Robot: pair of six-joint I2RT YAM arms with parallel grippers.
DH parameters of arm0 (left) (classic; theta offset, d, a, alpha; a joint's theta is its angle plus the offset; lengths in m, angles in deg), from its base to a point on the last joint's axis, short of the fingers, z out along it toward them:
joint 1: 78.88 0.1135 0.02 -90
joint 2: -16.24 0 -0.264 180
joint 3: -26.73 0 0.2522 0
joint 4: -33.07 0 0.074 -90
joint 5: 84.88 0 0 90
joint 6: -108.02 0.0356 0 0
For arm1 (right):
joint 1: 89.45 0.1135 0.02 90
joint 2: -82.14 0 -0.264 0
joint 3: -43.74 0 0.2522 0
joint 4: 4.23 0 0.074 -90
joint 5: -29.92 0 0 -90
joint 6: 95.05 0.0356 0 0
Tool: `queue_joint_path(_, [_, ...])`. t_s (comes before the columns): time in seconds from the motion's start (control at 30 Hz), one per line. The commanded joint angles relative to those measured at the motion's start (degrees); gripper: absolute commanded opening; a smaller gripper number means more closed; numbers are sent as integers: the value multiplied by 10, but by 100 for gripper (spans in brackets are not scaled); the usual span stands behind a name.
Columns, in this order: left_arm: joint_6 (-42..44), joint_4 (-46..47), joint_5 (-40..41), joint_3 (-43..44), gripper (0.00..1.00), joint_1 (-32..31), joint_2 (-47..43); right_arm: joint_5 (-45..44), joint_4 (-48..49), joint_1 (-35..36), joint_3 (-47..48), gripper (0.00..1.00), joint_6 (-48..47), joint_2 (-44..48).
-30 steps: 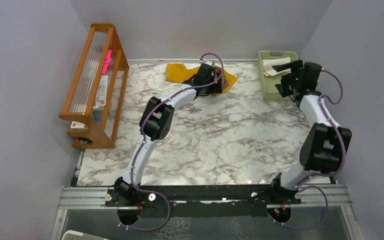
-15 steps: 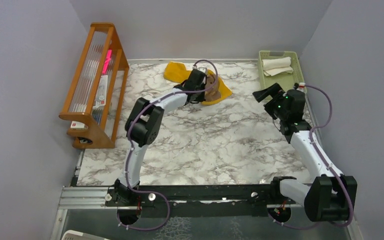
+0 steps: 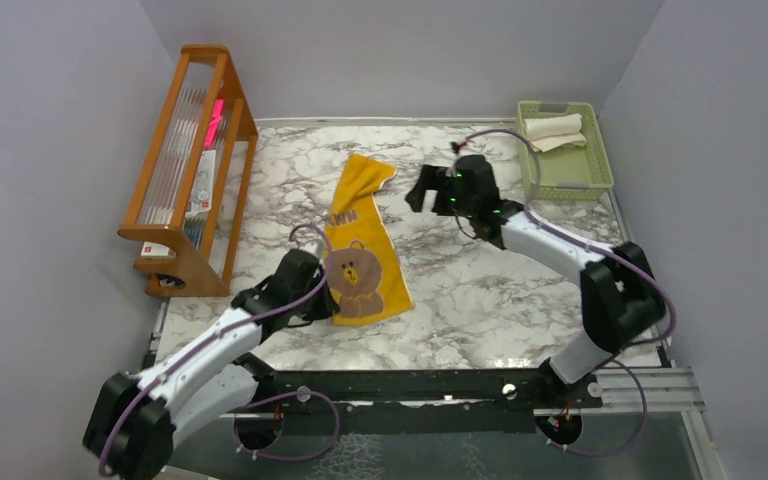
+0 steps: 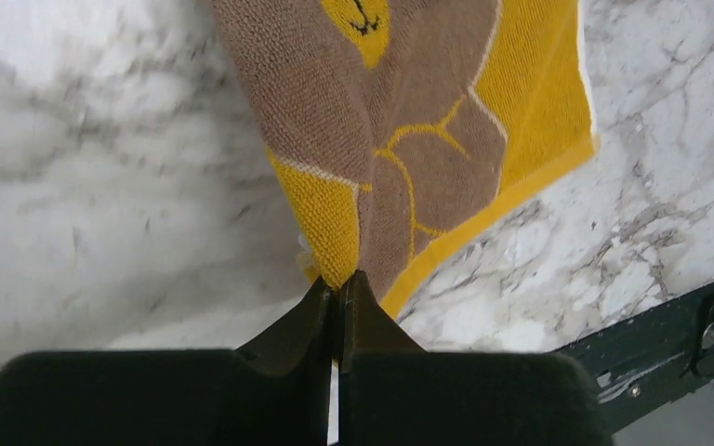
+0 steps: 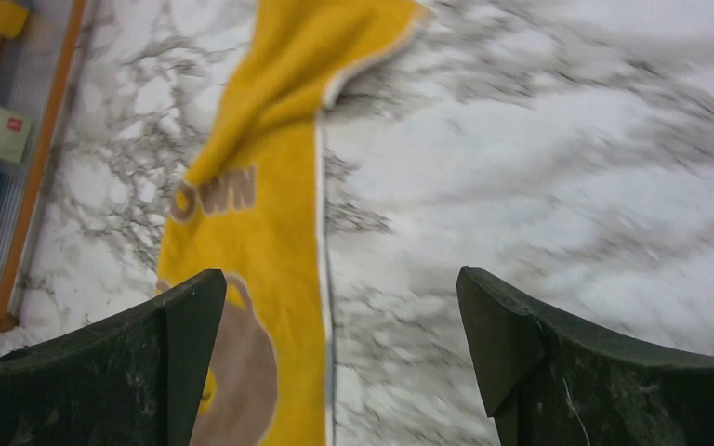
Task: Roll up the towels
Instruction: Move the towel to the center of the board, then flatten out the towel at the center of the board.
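Note:
A mustard yellow towel (image 3: 365, 245) with a brown bear printed on it lies stretched lengthwise on the marble table, its far end a little crumpled. My left gripper (image 3: 322, 306) is shut on the towel's near left corner, low by the front edge. In the left wrist view the fingertips (image 4: 339, 286) pinch the yellow hem, and the towel (image 4: 428, 139) runs away from them. My right gripper (image 3: 423, 192) hovers open to the right of the towel's far end. Its view shows the towel (image 5: 260, 214) at the left and bare marble between the jaws (image 5: 339, 279). A cream-white towel (image 3: 552, 128) lies rolled in the basket.
The pale green basket (image 3: 572, 172) stands at the far right corner. A wooden rack (image 3: 190, 170) with packets leans along the left wall. A black rail (image 3: 410, 385) with the arm bases runs along the near edge. Grey walls close in three sides.
My left gripper shut on the yellow towel and dragged it from the far edge toward the near edge, stretching it out. My right arm swung from the basket leftward to the table's middle.

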Motion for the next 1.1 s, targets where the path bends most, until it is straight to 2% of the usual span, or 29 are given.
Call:
queue_joint_path(0.0, [-61,-129,60,-67,0,1,-181,-6,6,74,146,95,-120,-138])
queue_joint_path(0.1, [-61,-164,70,-71,0,0,-228,23,-16,93,258,95,-142,-242])
queue_joint_path(0.33, [-61,-166,54,-36,0,-1,-173,24,-88,99,471,90,-195,-443])
queue_joint_path(0.47, [-61,-171,76,-5,0,0,-160,-3,-103,99,504,82,-222,-484])
queue_joint_path(0.53, [-61,-171,83,4,0,0,-152,-18,-100,98,493,77,-231,-485])
queue_joint_path(0.6, [-61,-172,89,13,0,0,-140,-33,-94,97,472,61,-238,-481])
queue_joint_path(0.63, [-61,-173,95,19,0,0,-134,-39,-93,95,463,46,-239,-478])
queue_joint_path(0.7, [-61,-180,116,41,0,2,-120,-43,-98,83,437,5,-229,-464])
queue_joint_path(0.73, [-61,-182,123,52,0,5,-112,-39,-98,72,413,1,-217,-452])
queue_joint_path(0.8, [-61,-180,130,79,0,30,-93,-12,-78,39,342,1,-189,-411])
queue_joint_path(0.83, [-20,-174,126,92,10,47,-81,4,-68,19,299,1,-172,-382])
queue_joint_path(0.87, [-51,-166,115,105,0,69,-69,15,-61,-4,260,1,-158,-355])
queue_joint_path(0.97, [44,-140,64,160,0,156,-10,31,-52,-65,133,1,-117,-246])
queue_joint_path(1.07, [124,-138,77,239,0,195,68,13,-48,-92,5,0,-78,-103])
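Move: The far end of the yellow towel lies about 10 cm ahead of my open right hand, 15 cm to its left and 13 cm below; the bear print is some 20 cm left and 10 cm back, equally low, and the basket about 30 cm right and 15 cm ahead. My left hand already grips the near corner; from it the far end is roughly 29 cm ahead, 5 cm right and 4 cm down, the bear print about 9 cm ahead and 3 cm right. I swing my open right hand left about 17 cm and forward, sinking some 12 cm onto the towel's far end, pinch the cloth there, then sweep it low to the right and a little back. My left hand keeps its corner, draws back and left about 5 cm, then pushes forward, up and slightly left while turning some 20 degrees counter-clockwise. ##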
